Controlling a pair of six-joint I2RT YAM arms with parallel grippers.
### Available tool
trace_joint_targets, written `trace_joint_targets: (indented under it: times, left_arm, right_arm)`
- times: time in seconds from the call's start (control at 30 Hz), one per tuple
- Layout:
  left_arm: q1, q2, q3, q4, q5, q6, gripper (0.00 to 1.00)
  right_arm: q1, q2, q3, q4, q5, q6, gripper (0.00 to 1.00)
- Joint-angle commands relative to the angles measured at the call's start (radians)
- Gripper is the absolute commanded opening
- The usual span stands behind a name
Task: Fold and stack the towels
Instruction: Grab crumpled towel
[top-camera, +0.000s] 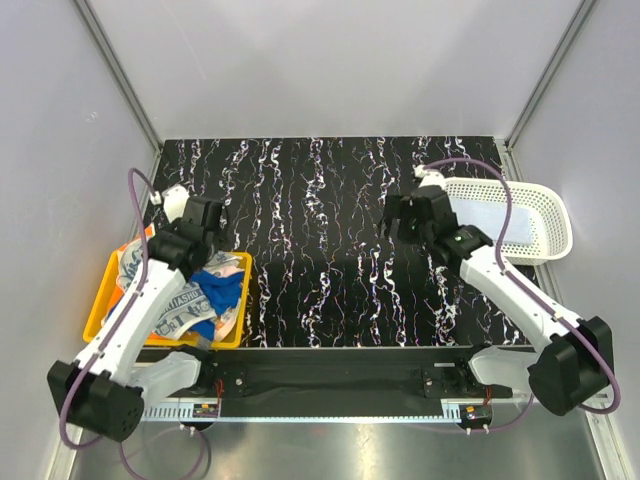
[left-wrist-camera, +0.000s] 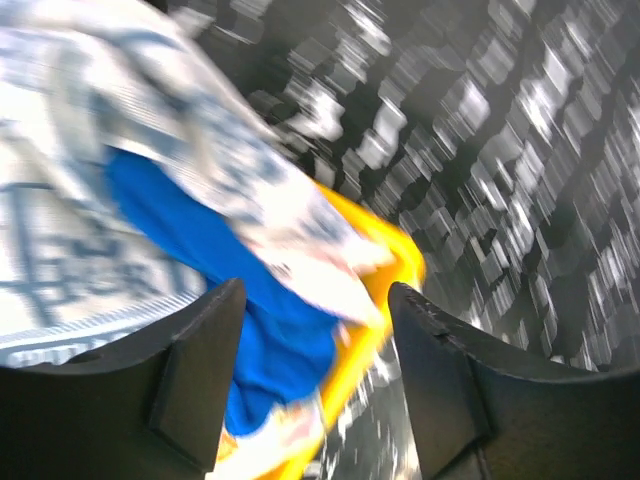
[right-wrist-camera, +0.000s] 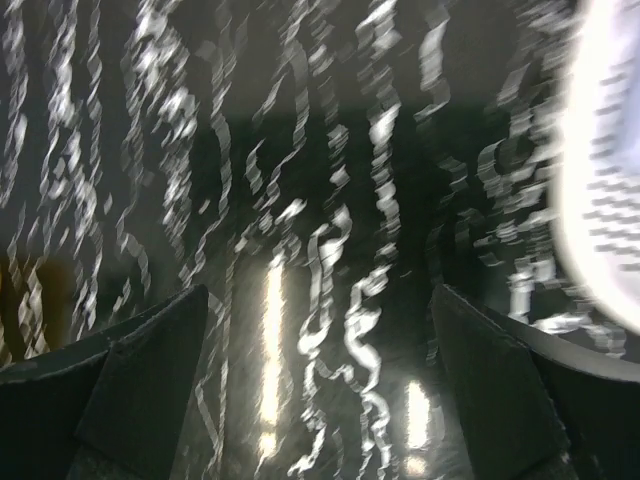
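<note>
Several crumpled towels fill the yellow bin (top-camera: 100, 310) at the left: a royal blue towel (top-camera: 218, 290) lies among white towels with blue pattern (top-camera: 180, 305). My left gripper (top-camera: 213, 222) hovers over the bin's far right corner. In the blurred left wrist view it (left-wrist-camera: 315, 290) is open and empty, with the blue towel (left-wrist-camera: 200, 260), the patterned towel (left-wrist-camera: 90, 180) and the bin's rim (left-wrist-camera: 385, 290) below. My right gripper (top-camera: 398, 222) hangs open over the bare table, left of the basket. Nothing sits between its fingers (right-wrist-camera: 320, 290).
A white perforated basket (top-camera: 545, 215) stands at the right edge of the black marbled table (top-camera: 320, 240), with something pale and flat inside. Its blurred rim (right-wrist-camera: 610, 170) shows in the right wrist view. Grey walls enclose the table.
</note>
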Motion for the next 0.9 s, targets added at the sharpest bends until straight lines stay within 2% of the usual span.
trace_joint_targets:
  times: [0.0, 0.07, 0.13, 0.3, 0.43, 0.53, 0.57, 0.63, 0.67, 0.7, 0.87]
  left_arm:
    - [0.071, 0.074, 0.073, -0.044, -0.238, -0.152, 0.66]
    - [0.143, 0.093, 0.08, -0.043, -0.283, -0.173, 0.68]
    - [0.228, 0.117, 0.081, -0.023, -0.246, -0.16, 0.68]
    - [0.318, 0.218, 0.087, -0.008, -0.245, -0.185, 0.69]
    - [0.379, 0.323, 0.087, 0.075, -0.189, -0.147, 0.67]
    - [0.408, 0.372, 0.11, 0.098, -0.148, -0.125, 0.54]
    - [0.414, 0.375, 0.115, 0.103, -0.143, -0.11, 0.42]
    - [0.431, 0.372, 0.124, 0.112, -0.134, -0.091, 0.27]
    - [0.439, 0.364, 0.133, 0.107, -0.13, -0.081, 0.06]
    - [0.442, 0.357, 0.141, 0.085, -0.133, -0.078, 0.0]
    - [0.441, 0.188, 0.166, 0.052, -0.099, -0.03, 0.0]
  right_arm:
    - [0.047, -0.028, -0.058, 0.121, -0.156, 0.046, 1.0]
    - [0.05, -0.036, -0.084, 0.141, -0.184, 0.032, 1.0]
    - [0.05, -0.049, -0.121, 0.163, -0.216, 0.023, 1.0]
    - [0.05, -0.082, -0.158, 0.187, -0.236, 0.027, 1.0]
    - [0.049, -0.109, -0.165, 0.187, -0.262, 0.03, 1.0]
    - [0.049, -0.124, -0.176, 0.187, -0.264, 0.024, 1.0]
    - [0.05, -0.128, -0.178, 0.187, -0.262, 0.026, 1.0]
    - [0.05, -0.131, -0.178, 0.187, -0.26, 0.024, 1.0]
    - [0.05, -0.131, -0.178, 0.189, -0.267, 0.024, 1.0]
    - [0.05, -0.132, -0.179, 0.19, -0.271, 0.024, 1.0]
    - [0.05, -0.126, -0.181, 0.192, -0.276, 0.026, 1.0]
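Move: The crumpled patterned towel in the yellow bin, where the left fingers will close, lies about 13 cm to the left hand's left, 2 cm ahead and 8 cm below. From that hand, the blue towel is roughly 6 cm back, 2 cm left and 10 cm down; the orange towel is some 22 cm left and 3 cm ahead, 9 cm down. From the right hand, the patterned towel lies about 60 cm left, 5 cm back and 9 cm lower. Leftward over the bin the open left hand sweeps about 13 cm, turning some 30 degrees counter-clockwise and then sinking about 6 cm to the patterned towel; its fingers shut fully, seeming to pinch a fold, and it starts back up by a couple of centimetres. The empty right hand, still open, eases about 5 cm left and 4 cm back over bare table, then stops. ##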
